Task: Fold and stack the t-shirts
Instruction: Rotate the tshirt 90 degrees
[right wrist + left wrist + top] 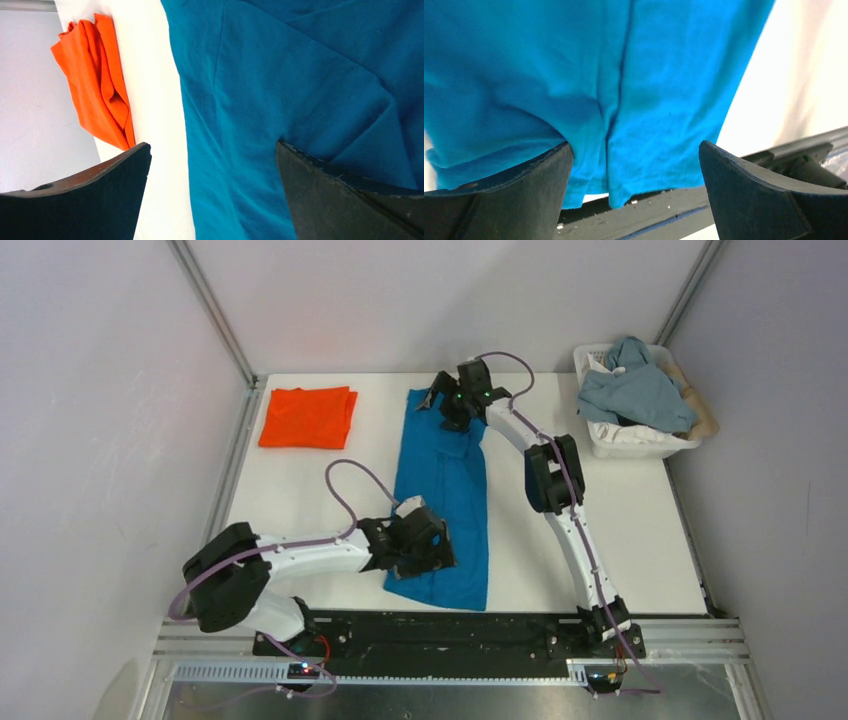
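The blue t-shirt (445, 495) lies on the white table (620, 530) as a long narrow strip running from far to near. The orange t-shirt (308, 417) lies folded at the far left, also seen in the right wrist view (100, 85). My left gripper (428, 548) hovers open over the strip's near left corner; in its wrist view (634, 150) the blue hem (624, 190) hangs over the table's dark front rail. My right gripper (447, 408) stands open over the strip's far end, its fingers straddling the shirt's left edge (212, 150). Neither holds cloth.
A white basket (640, 440) with grey-blue cloth (635, 390) stands at the back right corner. Grey walls with metal posts close in the table on three sides. The black rail (450, 630) carrying the arm bases runs along the near edge.
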`<state>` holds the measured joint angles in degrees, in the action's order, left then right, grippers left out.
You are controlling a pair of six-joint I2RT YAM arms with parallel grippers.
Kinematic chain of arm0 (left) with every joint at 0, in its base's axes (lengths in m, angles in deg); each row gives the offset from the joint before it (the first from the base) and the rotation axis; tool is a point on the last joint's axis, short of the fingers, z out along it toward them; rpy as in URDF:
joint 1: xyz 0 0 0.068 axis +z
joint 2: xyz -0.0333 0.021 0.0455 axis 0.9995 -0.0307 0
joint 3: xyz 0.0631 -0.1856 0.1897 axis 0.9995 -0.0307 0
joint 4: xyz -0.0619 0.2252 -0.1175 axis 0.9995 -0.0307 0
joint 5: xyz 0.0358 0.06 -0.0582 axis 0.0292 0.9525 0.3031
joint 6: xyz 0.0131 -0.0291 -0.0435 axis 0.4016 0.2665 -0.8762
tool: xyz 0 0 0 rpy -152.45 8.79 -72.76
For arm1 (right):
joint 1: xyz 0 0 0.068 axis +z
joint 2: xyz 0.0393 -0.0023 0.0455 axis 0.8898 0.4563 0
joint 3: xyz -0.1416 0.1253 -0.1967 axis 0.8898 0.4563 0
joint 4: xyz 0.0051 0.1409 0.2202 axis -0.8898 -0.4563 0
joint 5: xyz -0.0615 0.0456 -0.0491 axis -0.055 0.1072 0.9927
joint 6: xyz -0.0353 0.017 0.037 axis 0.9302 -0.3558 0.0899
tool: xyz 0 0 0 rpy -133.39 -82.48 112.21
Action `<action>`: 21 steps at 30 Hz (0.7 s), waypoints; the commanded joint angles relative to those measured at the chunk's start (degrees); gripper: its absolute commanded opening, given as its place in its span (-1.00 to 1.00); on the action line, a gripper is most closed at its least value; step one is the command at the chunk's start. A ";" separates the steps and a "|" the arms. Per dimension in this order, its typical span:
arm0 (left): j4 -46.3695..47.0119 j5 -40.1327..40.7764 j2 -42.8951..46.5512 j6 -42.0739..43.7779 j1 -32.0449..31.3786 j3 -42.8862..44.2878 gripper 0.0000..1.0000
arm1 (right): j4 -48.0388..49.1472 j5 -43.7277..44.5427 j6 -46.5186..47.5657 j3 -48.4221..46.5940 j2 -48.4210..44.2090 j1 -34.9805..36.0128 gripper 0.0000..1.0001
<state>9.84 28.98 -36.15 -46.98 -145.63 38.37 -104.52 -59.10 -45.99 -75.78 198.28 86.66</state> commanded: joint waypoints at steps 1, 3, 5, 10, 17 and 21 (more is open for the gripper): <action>0.90 1.09 1.21 -2.72 -5.15 2.22 0.99 | 5.20 1.24 -1.28 -5.41 2.53 0.73 0.99; 0.84 1.55 2.78 -1.86 -6.97 2.45 0.99 | 4.37 1.48 1.13 -9.53 3.08 0.61 0.99; 0.64 1.40 5.01 0.32 -8.26 2.72 0.99 | 3.19 1.49 2.83 -12.07 2.05 0.40 0.99; -2.94 3.00 15.02 4.84 -9.16 0.11 0.99 | -1.09 1.98 12.66 -8.14 -10.66 1.40 0.99; -14.55 11.51 31.09 9.42 -6.42 -6.57 0.99 | -8.99 11.57 21.74 27.93 -39.56 2.59 0.99; -15.30 9.16 35.35 10.30 1.20 -13.05 0.99 | -0.08 15.77 16.67 62.06 -65.84 3.15 0.99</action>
<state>0.07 36.13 -3.01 -39.40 -150.35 30.90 -107.49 -49.40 -27.98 -38.25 150.48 89.31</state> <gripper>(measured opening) 0.995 0.993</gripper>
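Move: Under both open hands lies the blue t-shirt strip: its middle is about 19 cm ahead of the left hand and 3 cm lower, and some 22 cm back from the right hand, 4 cm lower. The near end is roughly 8 cm behind the left hand, with the table's near edge 11 cm behind that hand. From the right hand, the far end is about 5 cm ahead, and the folded orange t-shirt 31 cm to the left and 2 cm nearer the bases. Finishing the turn, the left hand drags the near end of the blue t-shirt about 4 cm back and a little right, fingers open, then lifts off some 10 cm, swings left and starts to sink. The right slides its end roughly 2 cm forward and left, lifts off and retreats 15 cm back and 9 cm right, rising 18 cm, wrist tilting up. ##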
